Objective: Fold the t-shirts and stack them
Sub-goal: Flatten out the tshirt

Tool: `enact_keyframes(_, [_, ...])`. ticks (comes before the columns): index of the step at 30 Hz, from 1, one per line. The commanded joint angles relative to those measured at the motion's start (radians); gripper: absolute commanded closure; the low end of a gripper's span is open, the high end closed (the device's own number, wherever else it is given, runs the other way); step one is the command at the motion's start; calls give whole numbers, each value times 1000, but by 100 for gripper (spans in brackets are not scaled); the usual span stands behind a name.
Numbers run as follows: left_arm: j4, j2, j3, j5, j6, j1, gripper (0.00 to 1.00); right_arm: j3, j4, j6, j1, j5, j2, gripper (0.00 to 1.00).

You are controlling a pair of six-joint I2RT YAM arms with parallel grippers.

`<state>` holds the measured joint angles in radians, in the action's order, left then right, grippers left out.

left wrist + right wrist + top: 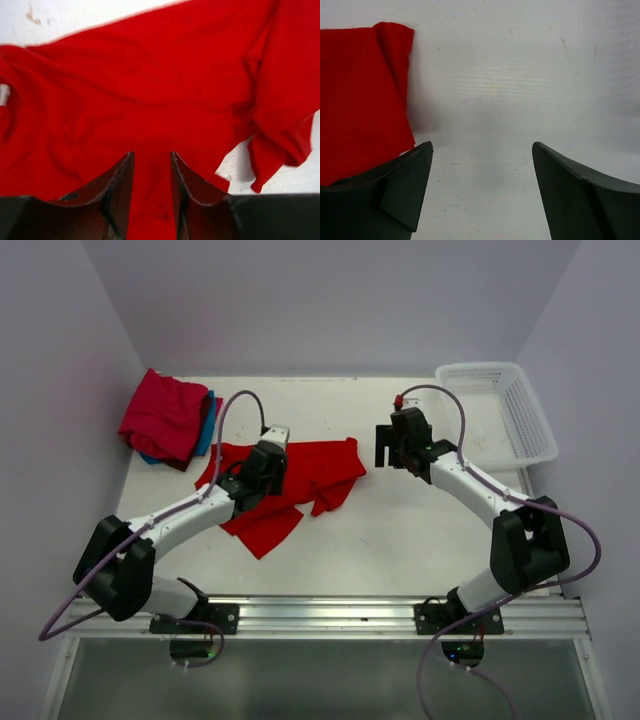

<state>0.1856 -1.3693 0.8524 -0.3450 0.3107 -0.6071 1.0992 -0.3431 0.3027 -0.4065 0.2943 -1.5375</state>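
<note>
A large bright red t-shirt (318,472) lies crumpled on the white table (400,530), left of centre. In the left wrist view this red t-shirt (150,85) fills most of the frame. My left gripper (268,456) hangs over its left half. Its jaws (152,155) stand a little apart, with red cloth lying under the gap and nothing pinched. My right gripper (393,446) is wide open just right of the shirt, over bare table (520,75), and the red t-shirt's edge (365,95) shows beside its left finger. At the back left, a folded crimson-pink t-shirt (163,416) rests on a teal-blue t-shirt (208,426).
A white mesh basket (500,408) stands at the back right corner. Grey walls close the table on the left, back and right. A metal rail (330,612) with both arm bases runs along the near edge.
</note>
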Motion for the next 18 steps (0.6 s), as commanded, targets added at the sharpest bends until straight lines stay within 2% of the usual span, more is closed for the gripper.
enact_keyframes(1, [84,-36,25,7,-13,-26,62,-18,29,24,1,-21,39,16])
enact_keyframes(6, [181,-134,114,28,-53,-111,58,-18,19,24,1,-12,36,16])
enact_keyframes(12, [198,-209,112,29,-64,-132,56,-19,18,26,1,-7,33,17])
enact_keyframes(18, [219,-261,134,-81,-25,-132,62,-22,15,26,1,2,28,18])
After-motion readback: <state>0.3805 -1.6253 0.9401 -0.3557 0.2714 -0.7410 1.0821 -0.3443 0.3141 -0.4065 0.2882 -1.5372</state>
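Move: The left hand is empty and partly open over the red t-shirt. The crease by the near edge that it makes for lies about 10 cm below, 5 cm back and 3 cm to its right. The loose fold is some 12 cm right and 1 cm back, and the near sleeve about 11 cm back and 2 cm left. From the idle right hand the crease is roughly 25 cm left and 11 cm back. The left fingertips come down close over the creased cloth by the t-shirt's near edge, though contact can't be made out. The hand sinks about 8 cm while drawing back some 4 cm and slightly right, short of the gap beside the loose fold. Its fingers tip further down, the left side rolls up about 15 degrees and the hand turns a little clockwise, its gap staying partly open. ##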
